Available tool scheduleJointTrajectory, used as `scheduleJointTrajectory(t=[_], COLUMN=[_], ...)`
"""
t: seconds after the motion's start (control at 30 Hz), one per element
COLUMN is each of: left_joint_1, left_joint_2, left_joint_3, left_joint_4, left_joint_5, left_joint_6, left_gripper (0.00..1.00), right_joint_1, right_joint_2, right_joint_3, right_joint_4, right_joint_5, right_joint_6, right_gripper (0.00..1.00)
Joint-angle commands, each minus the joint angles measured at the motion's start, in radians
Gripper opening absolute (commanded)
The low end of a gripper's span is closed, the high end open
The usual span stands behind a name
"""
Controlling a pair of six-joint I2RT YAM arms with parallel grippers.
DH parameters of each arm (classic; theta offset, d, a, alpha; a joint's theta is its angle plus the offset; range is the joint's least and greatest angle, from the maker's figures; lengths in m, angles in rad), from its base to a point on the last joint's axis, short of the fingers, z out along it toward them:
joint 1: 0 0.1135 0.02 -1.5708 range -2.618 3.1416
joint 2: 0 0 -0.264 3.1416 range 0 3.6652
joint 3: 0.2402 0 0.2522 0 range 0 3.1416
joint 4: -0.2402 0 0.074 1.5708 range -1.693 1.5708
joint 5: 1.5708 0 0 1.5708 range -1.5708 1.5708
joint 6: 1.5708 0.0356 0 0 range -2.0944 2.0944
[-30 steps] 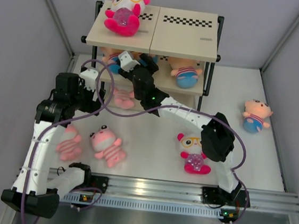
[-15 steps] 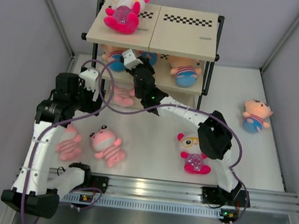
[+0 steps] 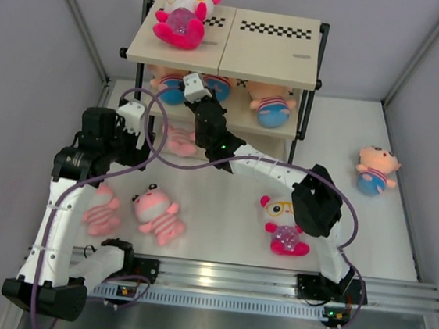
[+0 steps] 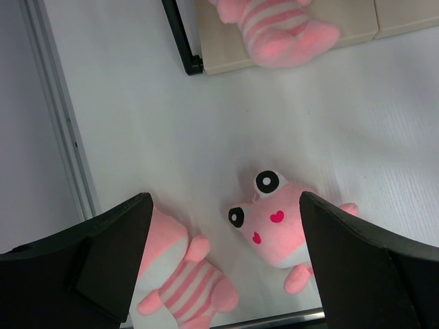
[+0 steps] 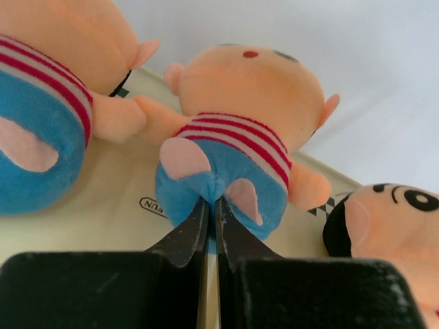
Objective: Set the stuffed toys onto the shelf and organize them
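Note:
The shelf stands at the back, with a white-and-magenta stuffed toy lying on its top board. My right gripper reaches into the middle tier and is shut on a fold of the blue bottom of a peach striped toy. A second peach toy lies just left of it, and a third face shows at the right. My left gripper hangs open above two pink striped toys on the floor, touching neither.
A pink striped toy lies on the shelf's bottom board. On the floor are a white-and-magenta toy near my right arm and a peach toy at the far right. Grey walls close in both sides.
My right gripper went from open to shut, pinching the peach toy's blue bottom, and turned slightly in place. The left arm has not moved.

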Motion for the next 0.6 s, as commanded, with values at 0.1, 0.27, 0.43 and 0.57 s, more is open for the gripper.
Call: scheduleJointTrajectory(t=[0.1, 0.27, 0.43, 0.57], left_joint_1=[-0.002, -0.002, -0.002, -0.002], left_joint_2=[-0.024, -0.028, -0.041, -0.039], left_joint_3=[-0.002, 0.001, -0.008, -0.005], left_joint_4=[0.020, 0.021, 0.020, 0.021], left_joint_5=[0.013, 0.001, -0.016, -0.016], left_joint_6=[0.004, 0.014, 0.022, 0.022], left_gripper=[0.94, 0.94, 0.95, 0.95], right_joint_1=[0.081, 0.107, 0.109, 0.113], right_joint_2=[-0.095, -0.067, -0.032, -0.027], right_joint_3=[0.063, 0.114, 0.158, 0.161], right_joint_4=[0.105, 0.068, -0.010, -0.046], right_joint_5=[0.150, 0.190, 0.164, 0.143], right_joint_6=[0.081, 0.148, 0.203, 0.208], right_gripper=[0.00, 0.00, 0.00, 0.01])
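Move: The right hand is already shut on the bottom of the middle blue-trousered toy on the middle shelf. That toy's middle lies about 5 cm ahead, 1 cm right and 3 cm above. From this hand, the left toy sits some 12 cm left and 3 cm ahead, the right toy about 18 cm right and 1 cm ahead, both about 2 cm higher. From the idle left hand, the middle toy is roughly 22 cm ahead, 19 cm right and 5 cm up. Still pinching the middle toy's bottom, the right hand pulls back, up and left about 6 cm, left side rising. ##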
